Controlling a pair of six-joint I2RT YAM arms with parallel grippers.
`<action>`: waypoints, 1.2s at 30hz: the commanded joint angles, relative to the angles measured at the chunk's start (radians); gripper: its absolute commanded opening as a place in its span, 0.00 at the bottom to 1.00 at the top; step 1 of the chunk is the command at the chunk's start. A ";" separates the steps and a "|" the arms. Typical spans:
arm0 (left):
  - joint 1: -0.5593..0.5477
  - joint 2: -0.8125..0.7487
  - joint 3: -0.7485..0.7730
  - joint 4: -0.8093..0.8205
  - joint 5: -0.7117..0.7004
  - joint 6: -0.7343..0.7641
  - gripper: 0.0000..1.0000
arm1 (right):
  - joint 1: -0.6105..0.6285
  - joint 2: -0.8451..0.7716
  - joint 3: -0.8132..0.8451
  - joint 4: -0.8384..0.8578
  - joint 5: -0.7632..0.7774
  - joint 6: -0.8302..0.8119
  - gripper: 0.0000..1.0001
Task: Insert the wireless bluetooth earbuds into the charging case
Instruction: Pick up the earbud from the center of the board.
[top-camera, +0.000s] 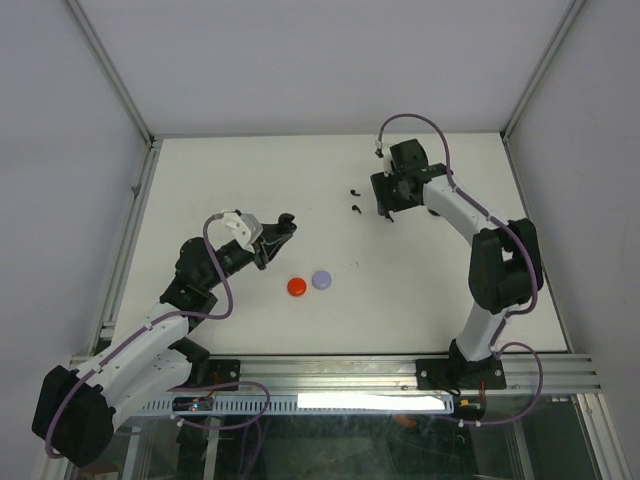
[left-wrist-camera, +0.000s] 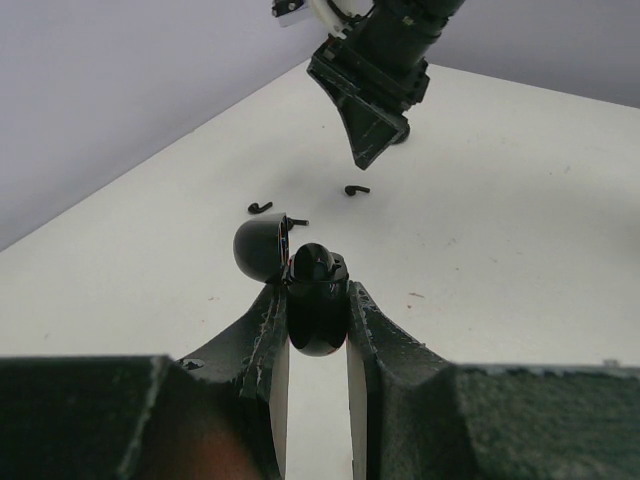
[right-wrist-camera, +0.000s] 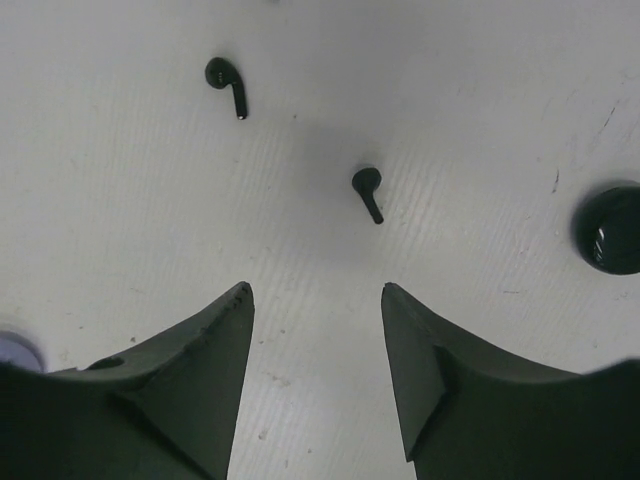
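My left gripper (left-wrist-camera: 318, 300) is shut on a glossy black charging case (left-wrist-camera: 318, 322), held off the table with its lid (left-wrist-camera: 258, 248) swung open to the left. Three black earbuds (left-wrist-camera: 260, 208) (left-wrist-camera: 357, 189) lie on the white table beyond it. In the top view two of them lie (top-camera: 354, 192) (top-camera: 356, 209) just left of my right gripper (top-camera: 385, 205). From the right wrist, my right gripper (right-wrist-camera: 315, 290) hangs open over bare table with nothing between its fingers. One earbud (right-wrist-camera: 367, 190) lies just ahead of the tips, another farther up and left.
A red disc (top-camera: 297, 287) and a lilac disc (top-camera: 322, 280) lie side by side near the table's middle. A glossy black round thing (right-wrist-camera: 610, 230) shows at the right edge of the right wrist view. Metal rails (top-camera: 135, 190) border the table (top-camera: 250, 170).
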 joint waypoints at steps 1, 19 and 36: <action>0.000 -0.008 0.014 0.016 0.049 0.045 0.00 | -0.027 0.098 0.127 -0.055 -0.008 -0.031 0.55; 0.003 0.009 0.028 -0.014 0.079 0.056 0.00 | -0.064 0.378 0.310 -0.120 -0.011 -0.074 0.43; 0.005 0.026 0.041 -0.036 0.085 0.064 0.00 | -0.054 0.457 0.300 -0.177 0.047 -0.095 0.22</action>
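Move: The lone black earbud to be picked up lies about 9 cm below the right hand, some 4 cm ahead and 2 cm to its right. Of its neighbours, one black earbud lies 8 cm left of it and 2 cm farther out, another 8 cm left and 8 cm farther out, and a closed black case 11 cm right and 2 cm farther out. From the left hand, the target is about 17 cm ahead, 25 cm right and 20 cm below. The right hand sinks about 9 cm while reaching some 4.5 cm forward and slightly right to the nearest black earbud, its wrist tipping about 15 degrees steeper, and once down it nearly stops while the half-open fingers narrow steadily to a small gap, the tips coming in on either side of the earbud's round head close to the board. The left hand keeps its hold on the open black case up in the air and sinks with it by 2 to 2.5 cm. ##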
